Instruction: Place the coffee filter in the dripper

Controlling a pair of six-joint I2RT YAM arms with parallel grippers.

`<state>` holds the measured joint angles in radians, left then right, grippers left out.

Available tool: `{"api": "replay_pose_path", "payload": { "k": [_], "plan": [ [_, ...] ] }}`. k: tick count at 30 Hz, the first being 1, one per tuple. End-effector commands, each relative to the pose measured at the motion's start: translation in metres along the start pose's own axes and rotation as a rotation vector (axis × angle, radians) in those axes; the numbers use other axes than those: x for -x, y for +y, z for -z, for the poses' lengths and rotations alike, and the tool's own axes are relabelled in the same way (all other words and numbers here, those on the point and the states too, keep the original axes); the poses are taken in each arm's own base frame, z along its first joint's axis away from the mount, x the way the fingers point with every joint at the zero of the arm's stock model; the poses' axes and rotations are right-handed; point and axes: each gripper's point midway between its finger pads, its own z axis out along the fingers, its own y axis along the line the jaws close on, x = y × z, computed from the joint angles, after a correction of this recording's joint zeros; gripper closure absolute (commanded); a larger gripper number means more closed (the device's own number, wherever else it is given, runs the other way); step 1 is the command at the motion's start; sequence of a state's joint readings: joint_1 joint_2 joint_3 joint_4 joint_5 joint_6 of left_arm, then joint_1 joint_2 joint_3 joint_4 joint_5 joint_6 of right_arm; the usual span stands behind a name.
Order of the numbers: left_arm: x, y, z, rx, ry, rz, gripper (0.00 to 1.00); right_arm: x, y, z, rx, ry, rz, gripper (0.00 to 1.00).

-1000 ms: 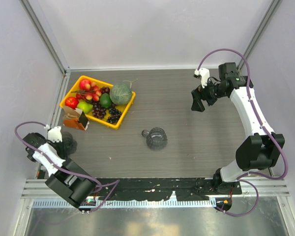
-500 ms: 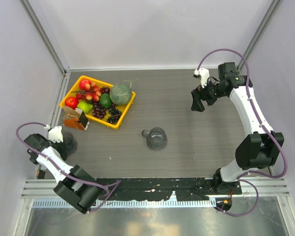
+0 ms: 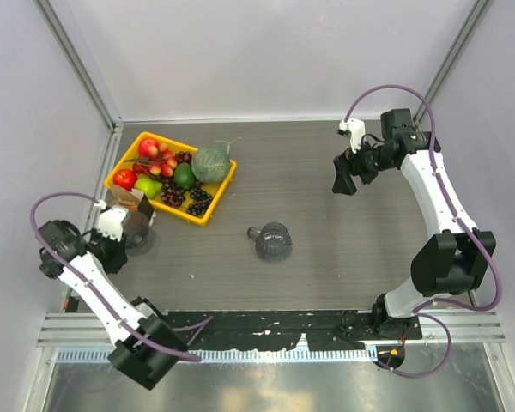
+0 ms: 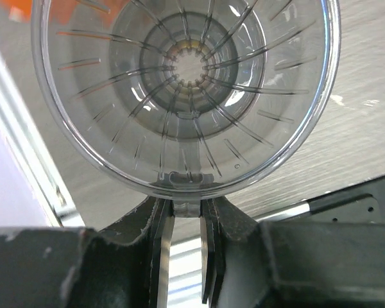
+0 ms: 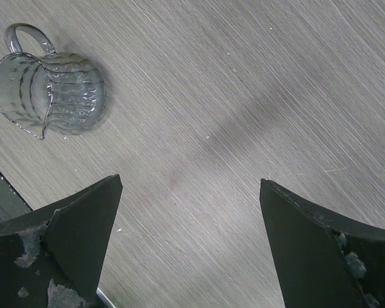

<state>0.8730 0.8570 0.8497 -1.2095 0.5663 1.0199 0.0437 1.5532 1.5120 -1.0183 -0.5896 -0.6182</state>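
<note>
The dripper [image 4: 186, 90] is a clear ribbed cone with a round rim and a hole in its middle. My left gripper [image 4: 187, 208] is shut on the small handle at its rim. In the top view the dripper [image 3: 137, 232] hangs at the left gripper [image 3: 120, 233], near the table's left edge and just in front of the orange-brown carton [image 3: 129, 207]. My right gripper [image 3: 343, 176] stands open over bare table at the far right, and the right wrist view shows nothing between the right gripper's [image 5: 189, 183] fingers. The coffee filter is not in view.
A small ribbed glass jug [image 3: 273, 240] with a handle sits mid-table; the right wrist view shows the jug [image 5: 48, 93] too. A yellow fruit tray [image 3: 210, 210] stands at the back left beside the carton. A metal rail [image 3: 266, 330] runs along the near edge.
My left arm has swung right and away from the near edge with the dripper, toward the carton. Its fingers narrowed onto the handle. The right arm has hardly moved.
</note>
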Motion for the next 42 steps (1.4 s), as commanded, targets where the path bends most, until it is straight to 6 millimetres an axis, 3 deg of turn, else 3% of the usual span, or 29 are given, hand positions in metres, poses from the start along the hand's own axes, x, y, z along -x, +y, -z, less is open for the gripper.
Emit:
{"api": "replay_pose_path", "payload": {
  "k": [1, 4, 9, 12, 16, 18, 19, 20, 24, 25, 31, 33, 36, 42],
  "plan": [
    [0.042, -0.038, 0.007, -0.209, -0.075, -0.160, 1.00, 0.017, 0.004, 0.009, -0.006, -0.062, 0.011, 0.05],
    [0.075, -0.057, 0.006, -0.316, -0.118, -0.184, 1.00, 0.017, 0.005, 0.011, -0.012, -0.070, 0.014, 0.05],
    [0.127, -0.097, -0.003, -0.462, -0.190, -0.379, 1.00, 0.013, 0.011, 0.015, -0.008, -0.076, 0.023, 0.04],
    [0.148, -0.135, -0.014, -0.588, -0.189, -0.533, 1.00, 0.008, 0.017, 0.017, 0.001, -0.077, 0.044, 0.04],
    [0.183, -0.164, -0.019, -0.708, -0.225, -0.531, 1.00, -0.002, 0.044, 0.017, 0.071, -0.079, 0.096, 0.05],
    [0.197, -0.165, -0.021, -0.725, -0.229, -0.488, 1.00, -0.020, 0.063, -0.001, 0.106, -0.050, 0.111, 0.04],
    [0.201, -0.165, -0.023, -0.732, -0.228, -0.485, 1.00, -0.019, 0.069, -0.008, 0.104, -0.055, 0.145, 0.05],
    [0.203, -0.165, -0.024, -0.733, -0.229, -0.489, 1.00, -0.027, 0.082, -0.018, 0.108, -0.025, 0.176, 0.05],
    [0.198, -0.163, -0.027, -0.726, -0.200, -0.514, 1.00, -0.029, 0.108, -0.053, 0.091, -0.057, 0.263, 0.05],
    [0.196, -0.163, -0.027, -0.727, -0.192, -0.513, 1.00, -0.027, 0.107, -0.057, 0.061, -0.065, 0.249, 0.04],
    [0.186, -0.162, -0.026, -0.699, -0.175, -0.466, 1.00, -0.039, 0.156, -0.094, 0.176, -0.089, 0.302, 0.05],
    [0.182, -0.162, -0.024, -0.688, -0.172, -0.457, 1.00, -0.045, 0.164, -0.101, 0.189, -0.085, 0.316, 0.05],
    [0.176, -0.161, -0.024, -0.674, -0.171, -0.456, 1.00, -0.045, 0.164, -0.109, 0.182, -0.084, 0.298, 0.04],
    [0.167, -0.162, -0.025, -0.674, -0.159, -0.449, 1.00, -0.036, 0.143, -0.126, 0.100, -0.055, 0.290, 0.05]
  ]
}}
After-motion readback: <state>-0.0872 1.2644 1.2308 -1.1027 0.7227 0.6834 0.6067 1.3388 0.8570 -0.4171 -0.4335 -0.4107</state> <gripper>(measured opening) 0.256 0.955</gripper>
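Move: The glass pitcher, handle to the left, stands about 21 cm left of the open right hand, 13 cm back and some 16 cm below. From the left hand, which already holds the dripper, that pitcher is roughly 42 cm to the right, 7 cm ahead and 9 cm lower. The orange box is about 17 cm ahead of the left hand and 2 cm right; the yellow basket's middle is 26 cm ahead and 13 cm right, both some 10 cm lower. Still pinching the dripper by its handle, the left hand sweeps about 20 cm right towards the pitcher, with some 12 cm forward and 7 cm up, turning clockwise nearly 50 degrees, then eases back a little. After a wait, the open right hand heads left, back and down to close beside the pitcher, turning slightly counter-clockwise. ##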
